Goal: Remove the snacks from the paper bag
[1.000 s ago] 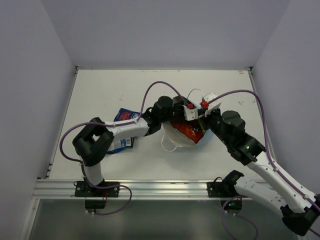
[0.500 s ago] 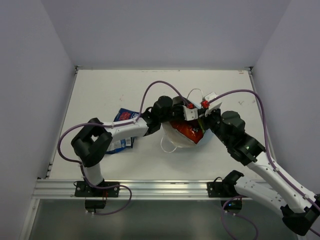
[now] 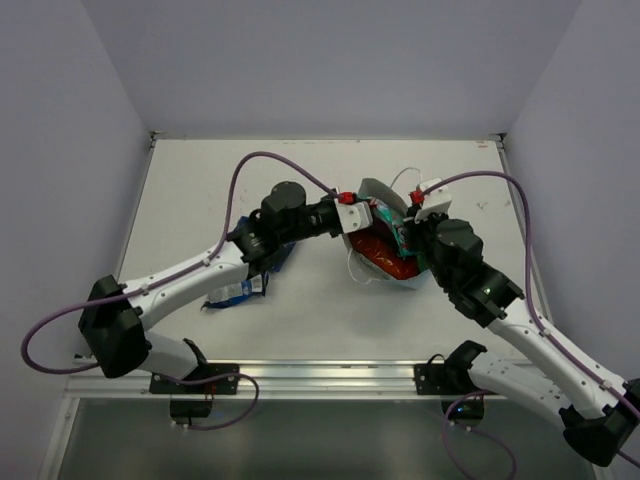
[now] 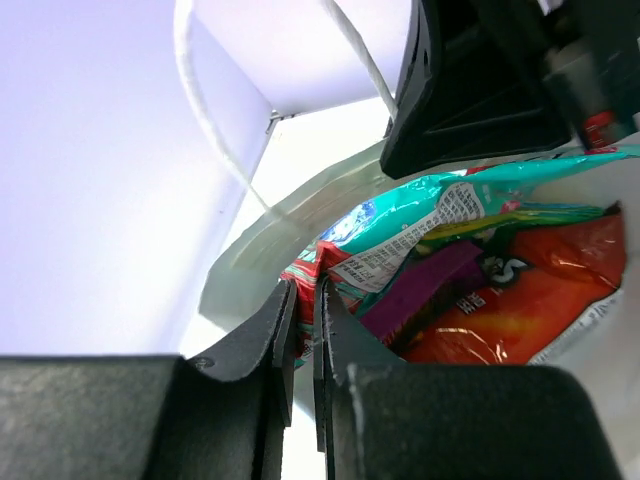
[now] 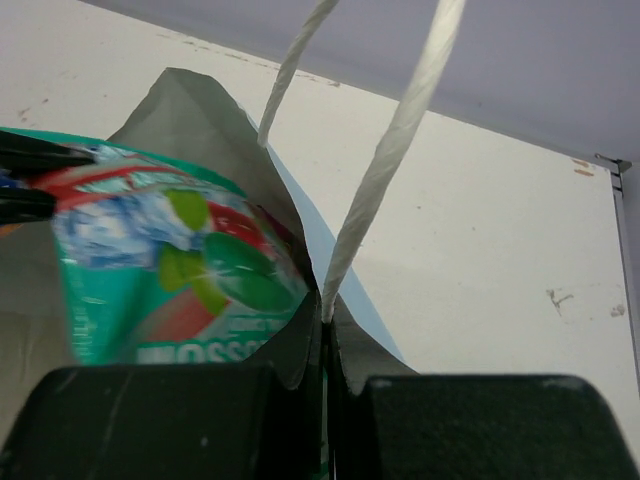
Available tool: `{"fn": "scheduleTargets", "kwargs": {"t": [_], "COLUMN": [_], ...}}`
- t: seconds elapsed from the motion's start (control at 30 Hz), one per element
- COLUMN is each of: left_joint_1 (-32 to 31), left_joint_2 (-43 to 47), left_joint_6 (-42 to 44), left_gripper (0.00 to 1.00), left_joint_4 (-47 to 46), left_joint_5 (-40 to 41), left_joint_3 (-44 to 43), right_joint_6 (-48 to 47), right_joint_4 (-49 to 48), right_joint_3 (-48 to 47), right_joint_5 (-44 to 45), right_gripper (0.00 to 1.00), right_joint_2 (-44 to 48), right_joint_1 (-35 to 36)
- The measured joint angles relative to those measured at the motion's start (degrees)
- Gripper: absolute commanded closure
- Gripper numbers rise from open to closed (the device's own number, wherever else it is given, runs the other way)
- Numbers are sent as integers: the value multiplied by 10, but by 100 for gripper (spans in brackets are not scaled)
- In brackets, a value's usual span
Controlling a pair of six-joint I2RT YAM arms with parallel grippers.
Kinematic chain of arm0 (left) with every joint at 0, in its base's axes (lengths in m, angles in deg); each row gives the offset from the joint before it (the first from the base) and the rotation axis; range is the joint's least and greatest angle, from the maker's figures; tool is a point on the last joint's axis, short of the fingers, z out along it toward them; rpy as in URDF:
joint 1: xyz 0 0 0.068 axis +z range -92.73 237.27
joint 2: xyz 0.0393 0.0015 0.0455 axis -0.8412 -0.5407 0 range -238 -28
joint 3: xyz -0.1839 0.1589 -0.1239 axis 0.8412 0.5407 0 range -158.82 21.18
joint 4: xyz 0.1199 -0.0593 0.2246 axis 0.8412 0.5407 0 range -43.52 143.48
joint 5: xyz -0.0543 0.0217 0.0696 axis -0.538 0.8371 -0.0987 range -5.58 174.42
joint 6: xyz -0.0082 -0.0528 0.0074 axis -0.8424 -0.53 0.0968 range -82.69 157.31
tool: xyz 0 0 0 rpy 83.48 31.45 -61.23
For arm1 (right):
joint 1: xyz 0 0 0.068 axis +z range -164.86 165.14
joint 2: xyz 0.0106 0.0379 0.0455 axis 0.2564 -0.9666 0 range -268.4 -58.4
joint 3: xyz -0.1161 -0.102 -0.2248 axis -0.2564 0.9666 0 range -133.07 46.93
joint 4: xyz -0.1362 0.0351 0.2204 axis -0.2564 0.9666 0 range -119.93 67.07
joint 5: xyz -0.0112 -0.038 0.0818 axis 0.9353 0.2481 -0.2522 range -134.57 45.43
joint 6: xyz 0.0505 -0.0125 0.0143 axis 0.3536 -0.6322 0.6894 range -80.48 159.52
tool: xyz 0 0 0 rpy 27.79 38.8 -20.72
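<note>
The light blue paper bag [image 3: 372,190] lies on its side mid-table with its mouth toward the left arm. My right gripper [image 5: 325,322] is shut on the bag's rim at the root of a white cord handle [image 5: 400,130]. My left gripper [image 4: 303,292] is at the mouth, shut on the edge of the teal-white snack [image 4: 430,205], which sticks partway out [image 3: 387,213] [image 5: 170,260]. Under it in the bag lie a magenta-purple packet [image 4: 425,285] and an orange-red packet [image 4: 520,310] [image 3: 385,257].
Two snacks lie on the table left of the bag: a blue-white one [image 3: 236,291] and a dark blue one [image 3: 277,257], partly under my left arm. Walls close in the table at the back and both sides.
My left gripper closed on the teal-white packet and drew back to the left and up, with the arm stretched out. The packet now shows at the bag mouth. The bag shifted slightly right.
</note>
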Motion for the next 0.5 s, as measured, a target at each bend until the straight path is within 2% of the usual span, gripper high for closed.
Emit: {"fn": "scheduleTargets", "kwargs": {"t": [0.17,0.37,0.5], "left_joint_1": [0,10,59], "left_joint_2": [77,176,216], "left_joint_6": [-37,-66,-73], "left_gripper": [100,100,100], "left_joint_4": [50,101,120], "left_joint_5": [51,160,200], "left_joint_3": [5,4,5], "right_joint_6": [8,12,12], "right_joint_4": [-1,-1,1], "right_joint_3": [5,8,8], "right_joint_5": [25,29,27], "right_gripper": [100,100,100], "right_joint_2": [0,0,0], "right_joint_1": [0,0,-1]}}
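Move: The left hand already grips the green snack by its corner at the bag mouth; the pile of blue snacks for which it seems bound lies about 28 cm to its left, 3 cm farther out and some 28 cm below. The paper bag's middle is about 5 cm to its right, 2 cm nearer and 13 cm down, with the red snack inside at much the same spot but 16 cm down. From the right hand, which holds the rim, the bag's middle is 4 cm left, 2 cm back, 12 cm down. The left hand keeps its pinch on the green snack's corner and sweeps it left and up in one quickening pull, about 14 cm left and 10 cm up, out over the bag's left rim and onto the side where the pile lies, the wrist swinging some 25 degrees counter-clockwise so that the fingers come round to point more forward. Meanwhile the right hand stays almost in place, still shut on the bag's rim and handle, holding the mouth open against the pull. ##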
